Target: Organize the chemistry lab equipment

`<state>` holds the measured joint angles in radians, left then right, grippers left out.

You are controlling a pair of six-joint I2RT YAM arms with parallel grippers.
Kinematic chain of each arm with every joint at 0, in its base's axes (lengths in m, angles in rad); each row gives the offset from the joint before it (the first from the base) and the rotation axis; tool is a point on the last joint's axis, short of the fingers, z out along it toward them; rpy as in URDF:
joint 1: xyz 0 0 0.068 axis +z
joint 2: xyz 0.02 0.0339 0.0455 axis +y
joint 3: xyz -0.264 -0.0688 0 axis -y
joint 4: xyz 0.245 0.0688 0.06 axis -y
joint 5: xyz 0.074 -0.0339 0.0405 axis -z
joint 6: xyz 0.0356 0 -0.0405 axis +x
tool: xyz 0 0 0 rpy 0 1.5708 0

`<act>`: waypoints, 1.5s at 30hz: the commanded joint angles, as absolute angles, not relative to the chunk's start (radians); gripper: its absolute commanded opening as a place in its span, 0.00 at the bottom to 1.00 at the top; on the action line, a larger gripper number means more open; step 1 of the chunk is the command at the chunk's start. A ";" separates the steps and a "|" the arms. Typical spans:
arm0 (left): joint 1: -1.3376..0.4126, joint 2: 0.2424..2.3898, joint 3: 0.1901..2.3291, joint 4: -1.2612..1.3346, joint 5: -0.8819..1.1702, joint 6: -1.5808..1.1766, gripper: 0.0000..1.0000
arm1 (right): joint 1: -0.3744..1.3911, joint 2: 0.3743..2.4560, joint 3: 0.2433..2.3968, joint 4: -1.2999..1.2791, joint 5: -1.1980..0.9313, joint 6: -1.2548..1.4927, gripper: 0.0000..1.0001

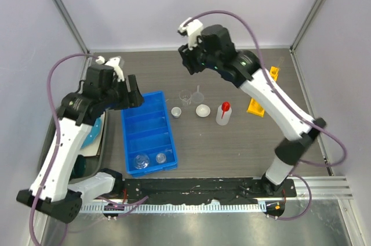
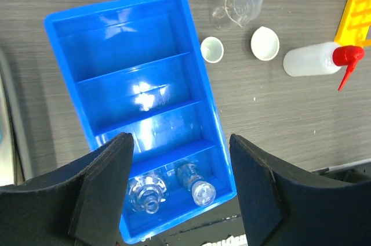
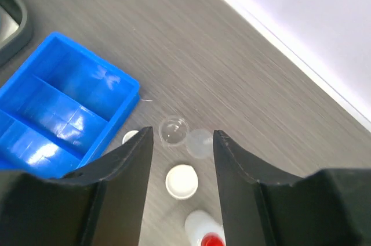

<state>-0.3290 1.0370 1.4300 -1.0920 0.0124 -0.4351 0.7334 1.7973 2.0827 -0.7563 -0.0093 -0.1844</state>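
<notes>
A blue divided tray (image 1: 148, 133) lies left of centre, with two clear glass vials (image 1: 141, 162) (image 2: 197, 183) in its nearest compartment. To its right stand a clear beaker (image 1: 185, 97) (image 3: 173, 130), a funnel (image 1: 199, 92) (image 3: 200, 143), a small white cup (image 1: 175, 112), a white round dish (image 1: 202, 110) (image 3: 181, 181) and a red-capped squeeze bottle (image 1: 223, 112) (image 2: 316, 60). A yellow rack (image 1: 256, 107) lies further right. My left gripper (image 1: 133, 92) (image 2: 179, 165) hovers open and empty above the tray. High over the beaker and dish, my right gripper (image 1: 188, 65) (image 3: 182, 136) is open and holds nothing.
A teal plate (image 1: 94, 131) and a dark mug (image 1: 81, 167) sit left of the blue tray, under my left arm. White walls close in the back and both sides.
</notes>
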 commanded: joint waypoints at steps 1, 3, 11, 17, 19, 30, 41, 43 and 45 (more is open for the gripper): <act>-0.386 1.141 1.440 -0.979 0.039 -0.426 0.71 | 0.759 1.536 1.865 -0.752 0.308 -0.068 0.53; -0.446 1.201 1.459 -0.970 -0.035 -0.428 0.71 | 0.759 1.447 1.784 -0.715 0.369 -0.037 0.57; -0.621 1.439 1.558 -0.911 -0.147 -0.430 0.70 | 0.755 1.212 1.514 -0.790 0.408 0.090 0.73; -0.727 1.687 1.701 -0.951 -0.299 -0.399 0.69 | 0.742 1.125 1.350 -0.816 0.381 0.187 0.73; -0.742 1.724 1.697 -0.930 -0.293 -0.362 0.65 | 0.744 1.054 1.261 -0.796 0.344 0.215 0.73; -0.767 1.782 1.487 -0.718 -0.250 -0.408 0.58 | 0.742 0.931 1.106 -0.767 0.235 0.242 0.71; -0.782 1.885 1.424 -0.600 -0.264 -0.407 0.48 | 0.742 0.882 1.045 -0.739 0.202 0.222 0.70; -0.782 1.911 1.427 -0.595 -0.271 -0.405 0.47 | 0.742 0.876 1.037 -0.738 0.196 0.218 0.70; -0.782 1.924 1.427 -0.592 -0.282 -0.405 0.46 | 0.742 0.868 1.029 -0.736 0.193 0.215 0.70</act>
<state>-0.7780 1.8977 1.4239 -0.6510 -0.2462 -0.3943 0.7441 0.8963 1.0378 -0.7856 0.2096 0.2226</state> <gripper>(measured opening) 0.468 0.704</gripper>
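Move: The small white cup is about 10 cm ahead of the left hand, 15 cm to its right and 28 cm below. Beyond the cup the beaker stands 6 cm farther out and 4 cm farther right, the white dish lies 10 cm to the cup's right, and the blue bin's middle is 10 cm to its left and 8 cm nearer. From the right hand the cup lies some 5 cm back, 3 cm left and 32 cm down. Bring the left gripper down towards the small white cup, swinging right and somewhat forward off the blue bin, then sinking nearly straight, about 24 cm down in all; tip the fingers more steeply down and narrow them partway, touching nothing yet. Meanwhile clear the right gripper away from the cup, some 17 cm right and as far back, rising briefly before sinking, while it turns clockwise and opens wider. ##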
